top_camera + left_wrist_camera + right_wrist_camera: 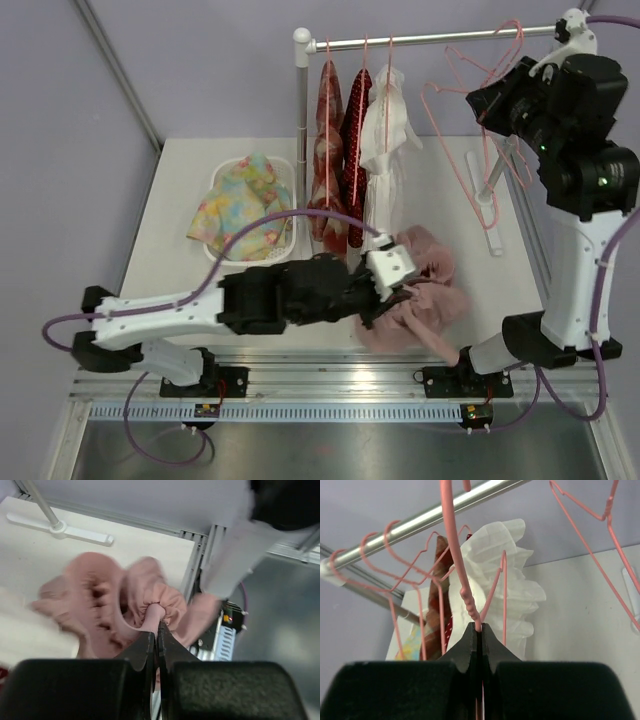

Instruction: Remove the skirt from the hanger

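Note:
The pink skirt is held bunched up above the table near its front edge, off any hanger. My left gripper is shut on a gathered fold of the skirt, pinched at the jaw tips. My right gripper is raised near the rail's right end and shut on the bare pink wire hanger. In the right wrist view the hanger's twisted neck rises from between the closed jaws.
A metal rail carries red garments, a white garment and another empty pink hanger. A white basket with a floral cloth stands at the left. The rack's foot lies on the right.

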Controlling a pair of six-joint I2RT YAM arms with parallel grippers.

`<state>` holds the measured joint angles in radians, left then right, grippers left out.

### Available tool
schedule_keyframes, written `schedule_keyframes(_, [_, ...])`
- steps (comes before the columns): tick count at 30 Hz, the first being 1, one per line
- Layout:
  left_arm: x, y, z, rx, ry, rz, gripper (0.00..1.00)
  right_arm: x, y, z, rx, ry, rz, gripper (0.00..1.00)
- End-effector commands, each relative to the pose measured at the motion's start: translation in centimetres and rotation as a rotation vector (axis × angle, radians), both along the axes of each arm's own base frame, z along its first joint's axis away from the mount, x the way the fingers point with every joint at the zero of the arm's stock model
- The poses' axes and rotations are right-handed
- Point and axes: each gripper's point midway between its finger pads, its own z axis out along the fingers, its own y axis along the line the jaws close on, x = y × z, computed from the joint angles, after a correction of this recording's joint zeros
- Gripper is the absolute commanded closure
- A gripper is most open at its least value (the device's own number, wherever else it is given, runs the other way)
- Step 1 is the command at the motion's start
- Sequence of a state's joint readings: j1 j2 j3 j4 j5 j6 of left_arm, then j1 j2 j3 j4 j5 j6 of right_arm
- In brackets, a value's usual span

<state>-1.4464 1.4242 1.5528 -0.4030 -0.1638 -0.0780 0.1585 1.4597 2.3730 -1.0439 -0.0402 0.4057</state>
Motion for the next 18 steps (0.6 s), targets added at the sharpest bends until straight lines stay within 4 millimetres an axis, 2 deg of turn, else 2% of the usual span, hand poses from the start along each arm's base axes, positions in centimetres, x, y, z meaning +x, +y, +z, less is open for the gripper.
schedule_keyframes(1, [2.3, 7.6, 3.1, -0.134, 0.008, 0.244, 1.00, 4.4, -0.6, 1.4, -0.053, -0.076, -0.061, 1.00])
schedule_keyframes(2, [2.5, 10.3, 3.8, -0.174, 0.014, 0.275, 1.00, 4.9, -0.6, 1.5, -0.058, -0.080, -0.062, 1.00])
schedule_keyframes(4, [3.6, 13.4, 3.5, -0.194, 0.014, 0.373, 1.00, 6.7, -0.5, 2.0, -0.067, -0.098, -0.072, 1.00])
schedule_keyframes(5, [3.9, 14.5, 2.3, -0.168, 0.012, 0.406, 1.00, 7.2, -0.5, 2.1, -0.067, -0.105, -0.077, 1.00])
schedule_keyframes(6, [4.1, 16.1, 2.9, -0.197, 0.016, 0.434, 1.00, 7.6, -0.4, 2.7, -0.062, -0.128, -0.076, 1.00])
schedule_keyframes(8, [5.2, 18.1, 2.4, -0.181, 0.005, 0.525, 1.00, 9.1, -0.2, 3.3, -0.059, -0.168, -0.079, 1.00])
schedule_keyframes(11, [6.8, 21.0, 1.9, -0.160, -0.027, 0.667, 1.00, 10.6, -0.2, 2.7, -0.061, -0.163, -0.093, 1.00])
schedule_keyframes(13, [8.6, 23.7, 2.9, -0.163, -0.061, 0.794, 1.00, 11.1, 0.2, 0.9, -0.055, -0.106, -0.077, 1.00])
schedule_keyframes(15, [9.7, 25.4, 4.3, -0.158, -0.090, 0.835, 1.00, 11.3, 0.7, -0.3, -0.044, -0.083, -0.051, 1.00])
schedule_keyframes(16, [10.1, 25.9, 6.3, -0.196, -0.091, 0.836, 1.00, 11.0, 0.8, -2.2, -0.051, -0.038, -0.045, 1.00])
schedule_keyframes(17, [11.4, 27.2, 7.1, -0.187, -0.120, 0.892, 1.00, 11.2, 0.9, -2.1, -0.046, -0.064, -0.045, 1.00])
schedule_keyframes(18, [12.0, 27.5, 7.8, -0.186, -0.134, 0.907, 1.00, 11.0, 0.8, -2.7, -0.051, -0.061, -0.047, 1.00])
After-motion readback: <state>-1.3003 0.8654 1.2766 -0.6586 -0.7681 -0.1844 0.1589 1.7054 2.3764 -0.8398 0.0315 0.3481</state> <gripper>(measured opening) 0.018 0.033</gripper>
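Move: The left hand still holds the pink skirt; the basket it is bound for lies about 32 cm to its left, 30 cm ahead and 30 cm below. The plaid garment hangs some 35 cm ahead and 12 cm left of this hand, roughly level. For the right hand, still gripping the bare hanger, the rail is about 17 cm straight ahead and 10 cm up; the white dress hangs 15 cm ahead, 17 cm left and 15 cm below. Left hand carries pink skirt about 24 cm left and forward towards basket; right takes hanger 12 cm forward, towards rail. ##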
